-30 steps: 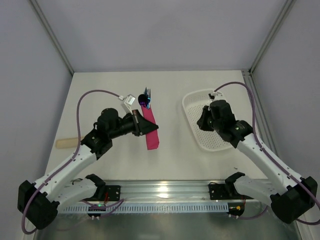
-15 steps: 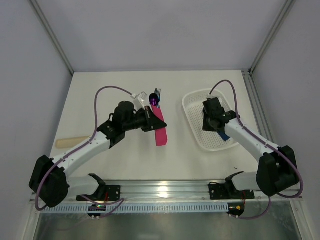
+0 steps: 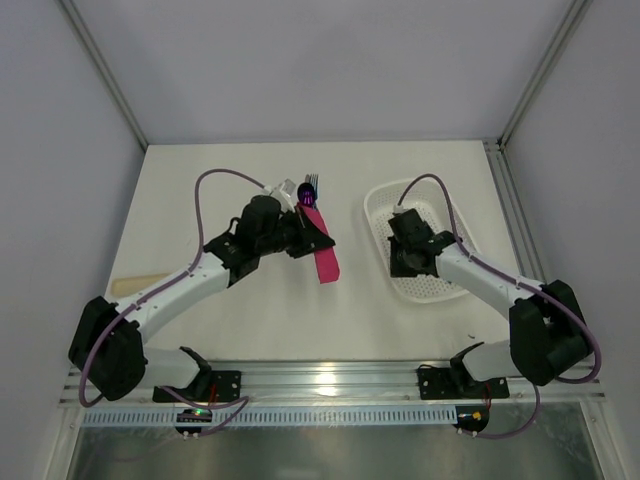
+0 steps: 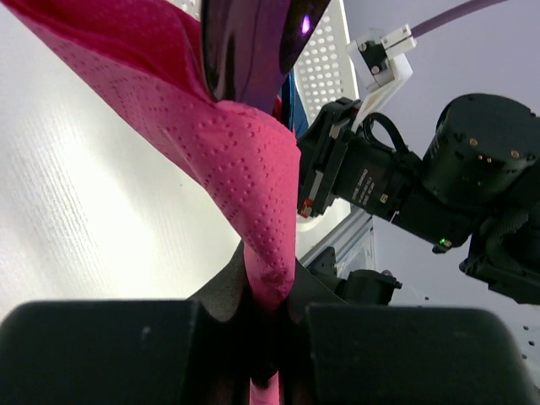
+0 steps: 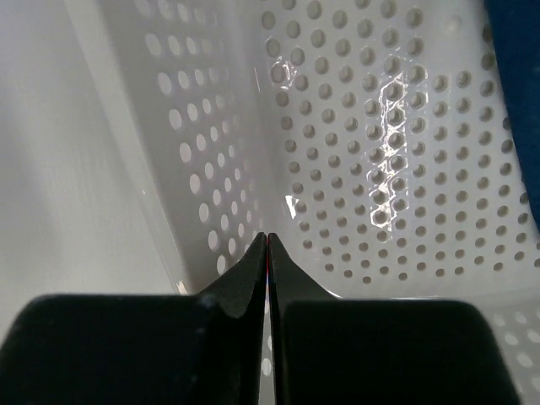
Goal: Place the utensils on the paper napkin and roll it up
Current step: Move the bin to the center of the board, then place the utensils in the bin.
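Note:
The paper napkin (image 3: 324, 262) is a magenta-pink roll hanging slantwise above the table, wrapped round the utensils (image 3: 306, 189), whose dark purple heads stick out of its far end. My left gripper (image 3: 303, 237) is shut on the roll's middle. In the left wrist view the dimpled napkin (image 4: 245, 160) runs up from between the fingers of that gripper (image 4: 268, 297), with a glossy purple utensil (image 4: 253, 42) above. My right gripper (image 3: 408, 256) is inside the white tray. Seen from the right wrist, this gripper (image 5: 267, 239) is shut on nothing, tips just above the tray floor.
The white perforated tray (image 3: 385, 203) stands at the right; its wall (image 5: 169, 126) rises left of my right fingers, and a blue strip (image 5: 516, 84) lies in it at the upper right. A pale beige stick (image 3: 135, 285) lies near the table's left edge.
My left arm has carried the napkin roll to the right and a little farther back. My right gripper has closed and shifted toward the tray's near left side.

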Robot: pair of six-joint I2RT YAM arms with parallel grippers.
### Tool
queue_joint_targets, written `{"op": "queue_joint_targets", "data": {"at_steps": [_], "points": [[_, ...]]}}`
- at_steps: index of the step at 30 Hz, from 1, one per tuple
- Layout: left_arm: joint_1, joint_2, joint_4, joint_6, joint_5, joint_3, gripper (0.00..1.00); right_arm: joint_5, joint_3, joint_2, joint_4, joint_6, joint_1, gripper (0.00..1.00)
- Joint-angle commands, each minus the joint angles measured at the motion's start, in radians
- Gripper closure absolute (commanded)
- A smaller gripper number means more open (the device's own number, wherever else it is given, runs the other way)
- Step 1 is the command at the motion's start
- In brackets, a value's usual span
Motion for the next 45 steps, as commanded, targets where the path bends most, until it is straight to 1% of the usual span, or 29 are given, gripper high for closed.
{"op": "queue_joint_targets", "data": {"at_steps": [1, 4, 9, 16, 21, 25, 28, 30, 31, 33, 35, 36, 37, 38, 39, 41, 45], "points": [[-0.013, 0.014, -0.009, -0.007, -0.047, 0.058, 1.00, 0.022, 0.016, 0.014, 0.031, 0.037, 0.047, 0.96], [-0.019, 0.027, -0.052, 0.012, -0.053, 0.078, 1.00, 0.003, 0.034, 0.042, 0.042, 0.050, 0.065, 0.96], [-0.022, 0.032, -0.065, 0.032, -0.058, 0.086, 1.00, -0.008, 0.085, 0.089, 0.056, 0.071, 0.120, 0.96], [-0.022, 0.047, -0.086, 0.059, -0.045, 0.103, 1.00, -0.027, 0.201, 0.185, 0.070, 0.065, 0.169, 0.96], [-0.024, 0.046, -0.114, 0.082, -0.056, 0.112, 1.00, -0.086, 0.255, 0.235, 0.087, 0.060, 0.188, 0.96], [-0.022, 0.046, -0.130, 0.098, -0.067, 0.124, 1.00, -0.153, 0.270, 0.237, 0.122, 0.057, 0.188, 0.96], [-0.024, 0.047, -0.134, 0.108, -0.061, 0.138, 1.00, -0.129, 0.277, 0.208, 0.107, 0.053, 0.188, 0.96], [-0.024, 0.064, -0.143, 0.124, -0.047, 0.161, 1.00, -0.025, 0.280, 0.182, 0.082, 0.045, 0.179, 0.96], [-0.024, 0.073, -0.146, 0.125, -0.036, 0.169, 1.00, 0.003, 0.278, 0.145, 0.055, 0.042, 0.171, 0.96], [-0.026, 0.103, -0.143, 0.127, -0.016, 0.196, 1.00, 0.020, 0.264, 0.101, 0.038, 0.028, 0.115, 0.96], [-0.033, 0.141, -0.146, 0.136, -0.009, 0.224, 1.00, -0.023, 0.232, 0.025, 0.035, 0.014, 0.053, 0.96], [-0.036, 0.155, -0.149, 0.141, -0.006, 0.254, 1.00, -0.030, 0.223, -0.001, 0.031, 0.008, -0.002, 0.96], [-0.041, 0.172, -0.150, 0.151, -0.004, 0.273, 1.00, -0.029, 0.209, -0.027, 0.019, 0.001, -0.025, 0.96], [-0.044, 0.188, -0.155, 0.157, 0.005, 0.291, 1.00, -0.020, 0.205, -0.077, 0.012, -0.007, -0.047, 0.96], [-0.052, 0.227, -0.161, 0.161, 0.010, 0.311, 1.00, -0.006, 0.203, -0.099, -0.001, -0.024, -0.083, 0.96], [-0.062, 0.267, -0.157, 0.164, 0.013, 0.365, 1.00, 0.047, 0.204, -0.148, -0.047, -0.041, -0.117, 0.96], [-0.082, 0.398, -0.152, 0.165, 0.027, 0.454, 1.00, 0.092, 0.159, -0.210, -0.077, -0.067, -0.209, 0.96]]}}
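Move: The right hand's shut fingers are down inside the white bin, close to the near part of its left wall. The bin's middle lies roughly 8 cm ahead and 6 cm to the right, about level in height, and the blue napkin roll is about 6 cm ahead and 10 cm right. The held pink roll hangs some 19 cm left, 2 cm ahead and 15 cm higher. For the left hand holding it, the bin's middle is about 25 cm right, 7 cm ahead and 16 cm below. Leftward, with closed fingers low inside the bin, the right hand pushes the left wall about 11 cm, drifting slightly forward and turning some 10 degrees counter-clockwise. It then swings up out of the bin, back right about 15 cm and a little forward, still shut. The left hand dips slightly, waits with the pink roll gripped, then carries it some 6 cm right and 3 cm forward towards the bin. ##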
